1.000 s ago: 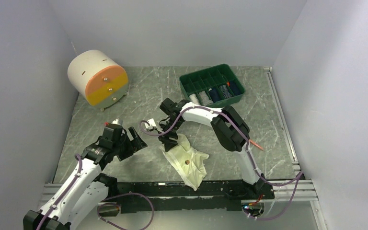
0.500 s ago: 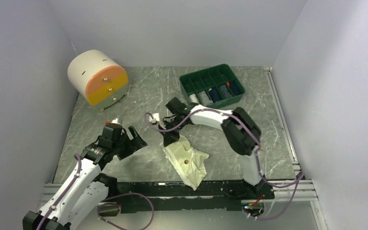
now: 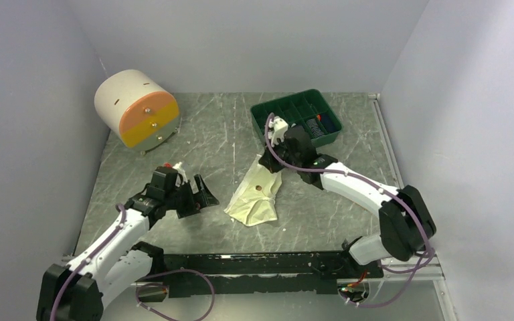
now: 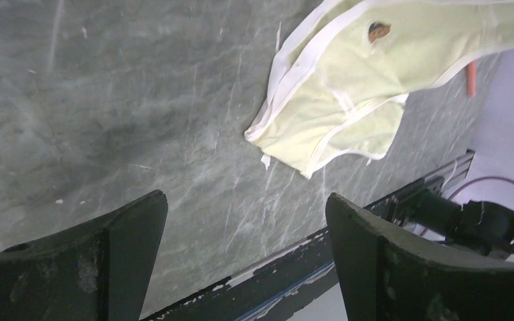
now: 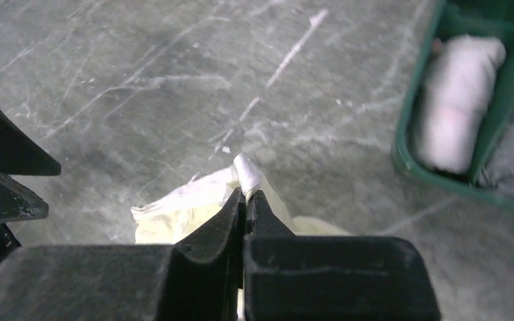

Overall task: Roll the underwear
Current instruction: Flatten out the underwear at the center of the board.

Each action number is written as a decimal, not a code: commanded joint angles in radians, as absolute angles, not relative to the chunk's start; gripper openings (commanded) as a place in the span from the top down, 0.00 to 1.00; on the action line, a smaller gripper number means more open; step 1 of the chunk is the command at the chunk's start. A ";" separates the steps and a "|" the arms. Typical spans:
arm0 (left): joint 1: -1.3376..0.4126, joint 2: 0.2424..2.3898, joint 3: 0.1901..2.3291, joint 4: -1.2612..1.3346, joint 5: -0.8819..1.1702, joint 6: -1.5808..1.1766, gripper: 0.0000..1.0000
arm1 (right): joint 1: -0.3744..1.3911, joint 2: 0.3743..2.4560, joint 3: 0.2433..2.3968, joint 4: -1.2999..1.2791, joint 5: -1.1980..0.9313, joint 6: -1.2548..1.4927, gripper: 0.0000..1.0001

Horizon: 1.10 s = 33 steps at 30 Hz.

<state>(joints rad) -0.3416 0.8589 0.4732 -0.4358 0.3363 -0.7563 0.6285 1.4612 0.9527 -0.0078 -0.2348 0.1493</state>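
Cream-white underwear (image 3: 255,196) lies stretched on the grey marble table, its far end lifted toward the green tray. My right gripper (image 3: 270,162) is shut on that far edge; in the right wrist view a white hem (image 5: 247,172) pokes out above the pinched jaws of the gripper (image 5: 246,195). My left gripper (image 3: 204,195) stands open just left of the cloth with nothing between its fingers. In the left wrist view the underwear (image 4: 361,87) spreads ahead of the open gripper (image 4: 246,214), apart from it. A rolled white-and-pink underwear (image 5: 458,100) sits in the tray.
A green divided tray (image 3: 296,120) with rolled items stands at the back right. A white and orange drum-shaped box (image 3: 136,109) sits at the back left. The table's black front rail (image 3: 254,262) runs along the near edge. Grey walls close in both sides.
My right gripper shut on the underwear's edge and pulled it back toward the green tray, stretching the cloth out. The left gripper moved right, closer to the cloth, still open.
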 commanded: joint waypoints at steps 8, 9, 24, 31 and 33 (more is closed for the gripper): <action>-0.403 1.037 0.467 -0.292 0.400 -0.704 0.19 | 0.612 1.312 0.839 -0.023 -0.052 0.359 0.98; -0.438 1.057 0.479 -0.294 0.370 -0.715 0.20 | 0.613 1.312 0.839 -0.027 -0.050 0.365 0.98; -0.671 1.343 0.623 -0.267 0.076 -0.769 0.37 | 0.613 1.312 0.872 -0.079 -0.081 0.343 0.96; -0.717 1.432 0.664 -0.307 0.059 -0.768 0.56 | 0.614 1.307 0.880 -0.089 -0.074 0.345 0.96; -0.729 1.461 0.668 -0.311 0.038 -0.775 0.58 | 0.612 1.308 0.885 -0.091 -0.081 0.346 0.96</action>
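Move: The underwear's near-left corner lies about 6 cm right of the left hand, level fore and aft, 8 cm below; the bear print is 4 cm ahead and 15 cm right of that hand, 5 cm down. From the right hand, already pinching the far end, the same corner is roughly 16 cm back, 12 cm left, 14 cm down; the green tray's middle is 13 cm ahead, 9 cm right, 12 cm down. Half-closing, left sinks and shifts right, each 7 cm, towards the corner; right, still pinching, draws 4 cm right. ##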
